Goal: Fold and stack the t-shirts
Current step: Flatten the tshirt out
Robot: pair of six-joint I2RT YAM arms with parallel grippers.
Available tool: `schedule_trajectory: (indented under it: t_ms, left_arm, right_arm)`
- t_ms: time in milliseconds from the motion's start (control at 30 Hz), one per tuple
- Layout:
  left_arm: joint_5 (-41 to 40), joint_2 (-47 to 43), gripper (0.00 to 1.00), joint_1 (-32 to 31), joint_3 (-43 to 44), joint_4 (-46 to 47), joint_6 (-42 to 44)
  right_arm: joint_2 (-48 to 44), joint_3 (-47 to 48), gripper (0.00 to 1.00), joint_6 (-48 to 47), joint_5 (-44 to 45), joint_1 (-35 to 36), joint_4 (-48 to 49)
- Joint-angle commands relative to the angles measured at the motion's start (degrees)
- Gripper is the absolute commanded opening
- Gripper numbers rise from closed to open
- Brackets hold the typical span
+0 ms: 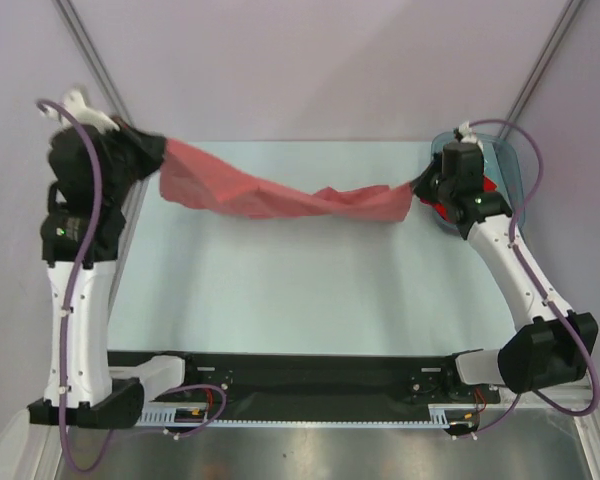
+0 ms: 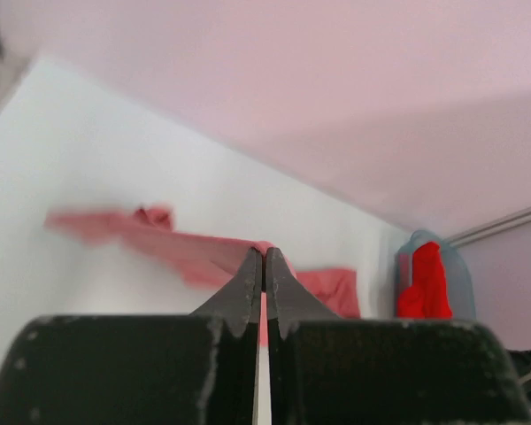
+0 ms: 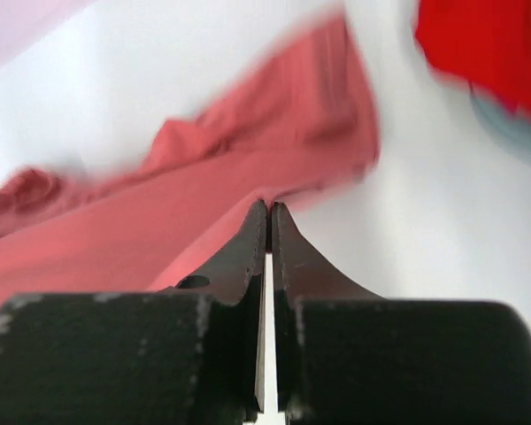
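A salmon-pink t-shirt (image 1: pixel 280 200) hangs twisted in the air above the pale table (image 1: pixel 280 300), stretched between my two grippers. My left gripper (image 1: pixel 163 157) is shut on its left end at the far left. My right gripper (image 1: pixel 418 188) is shut on its right end near the bin. In the left wrist view the jaws (image 2: pixel 264 255) pinch a fold of the pink t-shirt (image 2: pixel 177 248). The right wrist view shows its gripper (image 3: pixel 270 205) closed on the pink t-shirt's (image 3: pixel 203 177) edge. A brighter red t-shirt (image 1: pixel 488 185) lies in the bin.
A translucent blue-grey bin (image 1: pixel 507 165) stands at the far right corner, behind my right wrist, and shows in the left wrist view as the bin (image 2: pixel 465 274) holding red cloth (image 2: pixel 423 283). Pale walls close in behind and beside the table.
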Motion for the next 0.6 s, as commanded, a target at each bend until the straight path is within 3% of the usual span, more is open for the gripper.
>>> schedule_trajectory:
  t_ms: [0, 33, 133, 200, 300, 567]
  left_arm:
    - [-0.4, 8.4, 0.0, 0.2, 16.7, 8.8, 11.8]
    - [1.1, 11.0, 0.0, 0.2, 27.5, 9.0, 12.6]
    - [4.8, 21.2, 0.0, 0.1, 47.0, 11.4, 13.0]
    - [6.7, 24.0, 0.0, 1.6, 52.9, 15.2, 9.9]
    - [10.1, 22.8, 0.0, 5.4, 52.2, 16.7, 5.0]
    - [13.6, 7.7, 0.0, 5.8, 42.0, 15.2, 9.8]
  right_arm:
    - [3.0, 12.1, 0.0, -7.9, -1.3, -0.5, 6.9]
    - [3.9, 15.0, 0.0, -8.8, -1.7, -0.5, 7.9]
    - [6.6, 23.5, 0.0, -10.8, -3.3, -1.2, 12.8]
    - [8.8, 30.0, 0.0, -10.9, -3.8, -1.6, 13.6]
    - [9.4, 36.9, 0.0, -10.6, -4.5, -1.6, 10.1]
    - [-5.3, 32.5, 0.0, -13.5, -4.2, -1.6, 7.9]
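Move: The pink t-shirt is already held by a corner in each shut gripper. Its middle sags about 21 cm to the right of the left gripper, some 5 cm ahead and 22 cm below. From the right gripper it lies roughly 23 cm left, 2 cm back and 4 cm below. The basket stands about 17 cm right of the right gripper, 12 cm ahead and 22 cm down, with the red shirt in it some 15 cm right and 10 cm ahead. Swing both grippers up, the left by about 25 cm and the right by slightly more, keeping the t-shirt corners pinched and tipping both fingertips upward some 40 degrees. Let the right reach forward first, then draw both back a few centimetres near the top, the left already level while the right still climbs. ##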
